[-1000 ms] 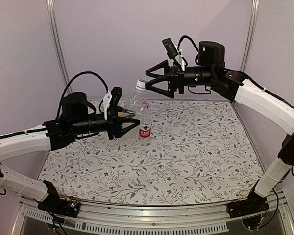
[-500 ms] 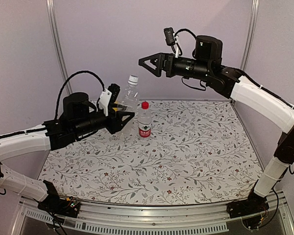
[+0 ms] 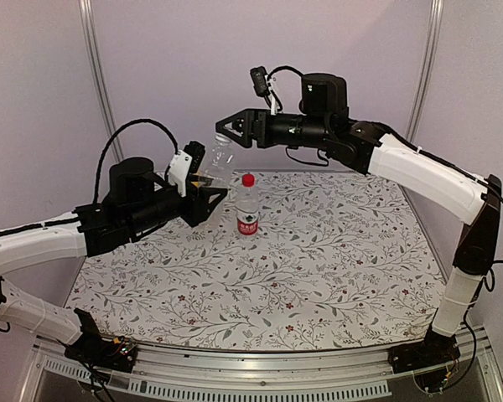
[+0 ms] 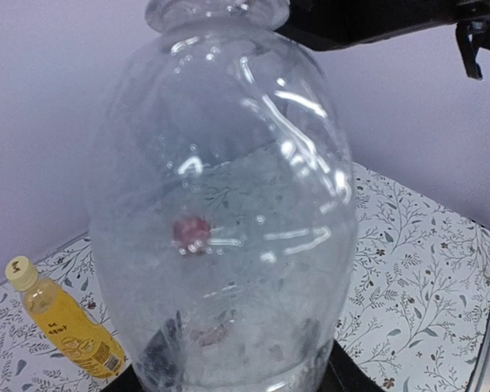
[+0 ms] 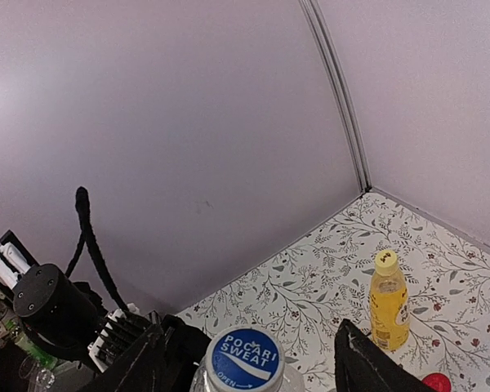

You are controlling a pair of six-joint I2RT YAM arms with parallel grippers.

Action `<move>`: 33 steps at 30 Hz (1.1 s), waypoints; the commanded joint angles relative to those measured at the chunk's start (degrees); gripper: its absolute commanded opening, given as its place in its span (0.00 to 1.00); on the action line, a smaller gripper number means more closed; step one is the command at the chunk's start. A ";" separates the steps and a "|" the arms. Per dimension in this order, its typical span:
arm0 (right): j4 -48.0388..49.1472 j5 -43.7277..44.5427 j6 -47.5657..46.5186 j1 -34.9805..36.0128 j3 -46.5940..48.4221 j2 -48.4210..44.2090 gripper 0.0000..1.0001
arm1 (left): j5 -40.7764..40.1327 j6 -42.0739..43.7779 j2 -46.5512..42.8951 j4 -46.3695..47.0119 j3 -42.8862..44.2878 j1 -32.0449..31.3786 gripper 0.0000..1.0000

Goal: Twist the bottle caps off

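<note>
My left gripper [image 3: 211, 188] is shut on the lower body of the clear unlabelled bottle [image 3: 219, 159], holding it tilted above the table; that bottle [image 4: 220, 204] fills the left wrist view. My right gripper [image 3: 224, 132] is open, its two fingers standing either side of the blue-white cap [image 5: 247, 359] with gaps showing. The red-label bottle [image 3: 247, 209] stands upright just right of them with its red cap [image 3: 248, 179] on. The yellow bottle [image 5: 388, 310] stands at the back with its yellow cap [image 5: 385, 260] on, and its body [image 4: 65, 327] also shows low left in the left wrist view.
The floral table mat [image 3: 318, 268] lies under everything. Purple walls close the back and sides, with metal corner posts [image 3: 96, 75]. The left arm's black wrist and cable [image 5: 49, 310] sit close beside the held bottle.
My right gripper left the cap, rose and turned, then came back down and leftward around it with its jaws narrowing. The left gripper shifted the held bottle slightly left.
</note>
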 commanded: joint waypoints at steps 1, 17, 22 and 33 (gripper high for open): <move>-0.56 -1.08 0.46 0.49 1.70 1.39 0.65 | -1.18 1.09 0.52 -0.50 1.49 -1.08 0.47; -0.40 -1.73 0.49 0.58 1.41 1.95 0.54 | -1.72 1.66 -0.06 -0.59 1.40 -1.44 0.47; -0.31 -2.00 0.27 0.60 1.30 1.86 0.45 | -1.77 1.75 -0.20 -0.59 1.31 -1.53 0.47; 9.05 -42.83 -15.62 -5.34 -8.84 -3.67 0.03 | 36.50 1.95 -3.33 5.69 -1.82 0.72 0.52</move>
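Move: The bottle's white-and-blue cap sits right between my open right fingers, about 1 cm further left and 1 cm below; from my left hand, gripping the clear bottle's body, it is some 12 cm up, 2 cm ahead and 2 cm right. From the right hand, the red-capped bottle stands about 3 cm ahead, 4 cm right and 31 cm down, and the yellow bottle 6 cm ahead, 9 cm left, equally low. I ease my right hand down about 1 cm and slightly left over the cap, closing its half-open fingers until they pinch it, while my left hand holds the bottle almost still. Then, just at the end, I twist: the right hand swings back some 3 cm, turning about 15 degrees counter-clockwise, as the left draws back and a little right, turning the bottle nearly 10 degrees clockwise. ##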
